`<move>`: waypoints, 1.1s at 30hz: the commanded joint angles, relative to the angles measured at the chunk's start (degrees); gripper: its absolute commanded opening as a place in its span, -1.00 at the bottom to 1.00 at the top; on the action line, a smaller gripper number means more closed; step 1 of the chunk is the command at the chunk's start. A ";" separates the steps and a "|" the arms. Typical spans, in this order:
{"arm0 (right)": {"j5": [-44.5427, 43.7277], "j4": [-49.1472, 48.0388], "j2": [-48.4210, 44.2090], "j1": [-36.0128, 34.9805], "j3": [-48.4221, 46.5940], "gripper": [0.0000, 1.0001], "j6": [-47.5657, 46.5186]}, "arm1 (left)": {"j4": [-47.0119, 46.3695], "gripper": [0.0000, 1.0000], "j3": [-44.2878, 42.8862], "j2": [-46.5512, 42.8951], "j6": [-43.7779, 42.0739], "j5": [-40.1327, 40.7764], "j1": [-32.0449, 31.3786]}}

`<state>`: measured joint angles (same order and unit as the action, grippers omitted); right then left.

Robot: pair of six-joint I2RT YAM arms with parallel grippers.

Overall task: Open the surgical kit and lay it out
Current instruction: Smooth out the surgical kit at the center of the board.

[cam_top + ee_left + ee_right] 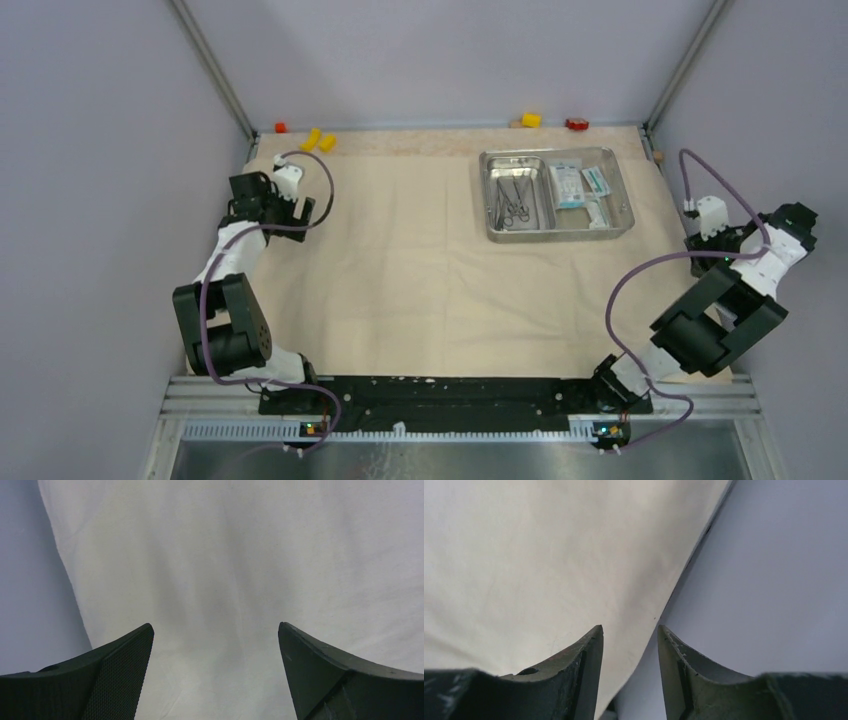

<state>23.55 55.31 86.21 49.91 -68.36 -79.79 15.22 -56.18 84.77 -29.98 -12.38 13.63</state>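
Observation:
The beige cloth wrap lies spread flat over the table. On its back right part stands the steel tray, with thin metal instruments in its left half and white-and-teal packets in its right half. My left gripper hovers over the cloth's left edge, and in the left wrist view it is wide open with only cloth below. My right gripper is at the cloth's right edge. In the right wrist view it stands partly open, the cloth edge running under the gap, nothing pinched.
Small yellow blocks and a red one lie at the back left, another yellow block and red block at the back. Grey walls close in on both sides, with metal frame posts at the back corners.

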 commanded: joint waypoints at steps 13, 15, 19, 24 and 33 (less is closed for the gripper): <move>-6.43 -24.03 26.59 -16.25 -23.36 -0.08 46.95 | 4.11 0.98 -10.43 3.47 7.16 -15.07 0.26; -4.99 -21.69 31.55 -16.48 -28.90 -0.06 47.75 | 4.65 0.98 -11.66 4.69 7.60 -15.26 0.25; -2.91 -18.41 39.58 -17.22 -37.67 -0.03 48.91 | 5.25 0.98 -13.94 7.07 7.98 -14.29 0.26; -1.73 -17.00 45.18 -17.94 -43.21 -0.02 49.92 | 5.28 0.98 -15.52 9.18 8.29 -12.95 0.26; -0.96 -16.41 48.50 -18.82 -43.68 -0.12 49.59 | 5.08 0.98 -16.12 10.72 8.84 -12.93 0.26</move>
<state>21.78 38.13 133.40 31.18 -109.56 -30.72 21.08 -70.19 94.80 -22.28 -24.80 13.63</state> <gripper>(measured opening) 0.462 0.989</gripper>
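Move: From the right hand, the cloth's right border beside the tray is the aim, about 25 cm ahead, hardly to either side and some 10 cm below. The tray's middle lies about 30 cm to the left and 23 cm ahead; the cloth's far right corner is roughly 35 cm ahead and 4 cm left. That border lies about 105 cm to the left hand's right, 10 cm ahead and 10 cm below. Forward along the cloth's right border sweeps the right hand, some 25 cm, fast and nearly level at first, then easing as it sinks about 9 cm to the cloth beside the tray; the wrist turns about 25 degrees clockwise and its left side rises, fingers staying half open. The open left hand shifts about 4 cm forward and 3 cm right above the cloth, rolling its left side down. ##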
